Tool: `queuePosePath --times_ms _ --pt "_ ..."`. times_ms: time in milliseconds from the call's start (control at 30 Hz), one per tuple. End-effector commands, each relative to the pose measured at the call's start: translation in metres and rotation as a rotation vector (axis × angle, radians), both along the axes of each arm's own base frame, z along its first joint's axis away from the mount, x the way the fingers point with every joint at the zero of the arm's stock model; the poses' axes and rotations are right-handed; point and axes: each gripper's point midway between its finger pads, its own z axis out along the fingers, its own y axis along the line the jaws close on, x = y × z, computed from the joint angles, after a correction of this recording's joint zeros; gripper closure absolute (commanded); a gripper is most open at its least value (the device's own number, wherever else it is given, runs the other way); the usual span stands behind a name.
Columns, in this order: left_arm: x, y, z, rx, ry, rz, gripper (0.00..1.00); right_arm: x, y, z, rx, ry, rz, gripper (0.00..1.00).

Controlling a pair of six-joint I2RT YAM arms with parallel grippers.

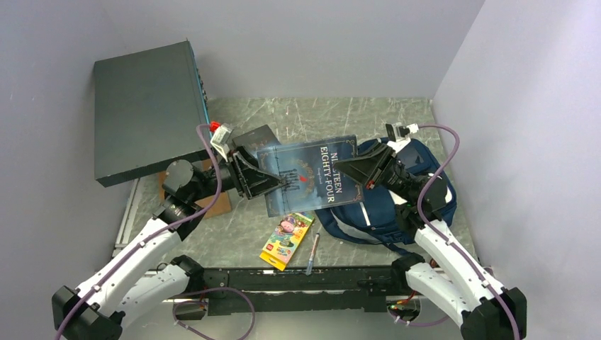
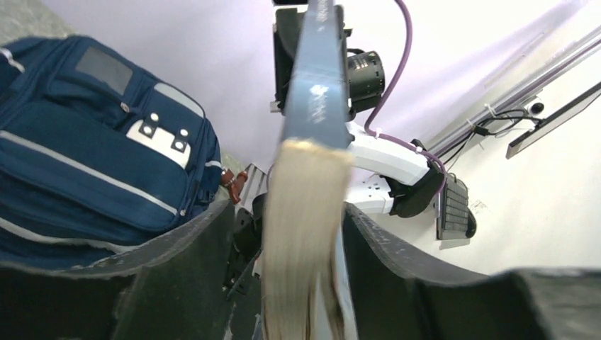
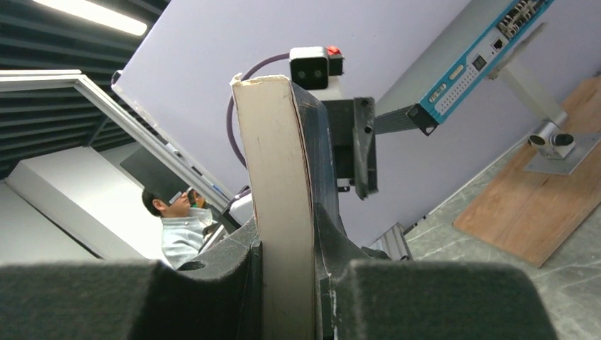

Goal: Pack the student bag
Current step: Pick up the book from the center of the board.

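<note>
The navy striped student bag lies at the right of the table, and its pocket side shows in the left wrist view. A dark blue book titled Nineteen Eighty-Four hangs in the air between my two grippers, left of the bag. My right gripper is shut on the book's right edge, with both pads pressed on the book. My left gripper straddles the book's left edge, jaws open, with a gap showing beside one finger.
A big dark grey-green flat box leans at the back left above a wooden board. A crayon pack and a pen lie near the front edge. A small dark flat item lies behind the book.
</note>
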Motion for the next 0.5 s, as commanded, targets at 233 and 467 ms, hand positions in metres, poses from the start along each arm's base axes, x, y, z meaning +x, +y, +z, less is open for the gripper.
queuePosePath --times_ms 233,467 --pt "-0.019 -0.009 0.023 -0.094 -0.046 -0.226 0.65 -0.009 -0.014 0.025 0.109 -0.085 -0.046 1.00" --pt "-0.026 -0.016 0.019 -0.101 -0.042 -0.319 0.65 -0.003 -0.013 0.021 0.102 -0.078 -0.067 1.00"
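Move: The book, already held by the right hand, has its middle about 7 cm right of the left hand and 2 cm ahead, roughly level. From the left hand, the pencil box lies on the table some 6 cm back and 33 cm below, while the backpack is about 34 cm right, 9 cm ahead and 28 cm below. From the right hand, the book's middle is some 6 cm left, 1 cm back and 1 cm up. Left fingers narrow around the book's end, edging 2 cm right; right hand keeps hold, sinking about 1.5 cm. ##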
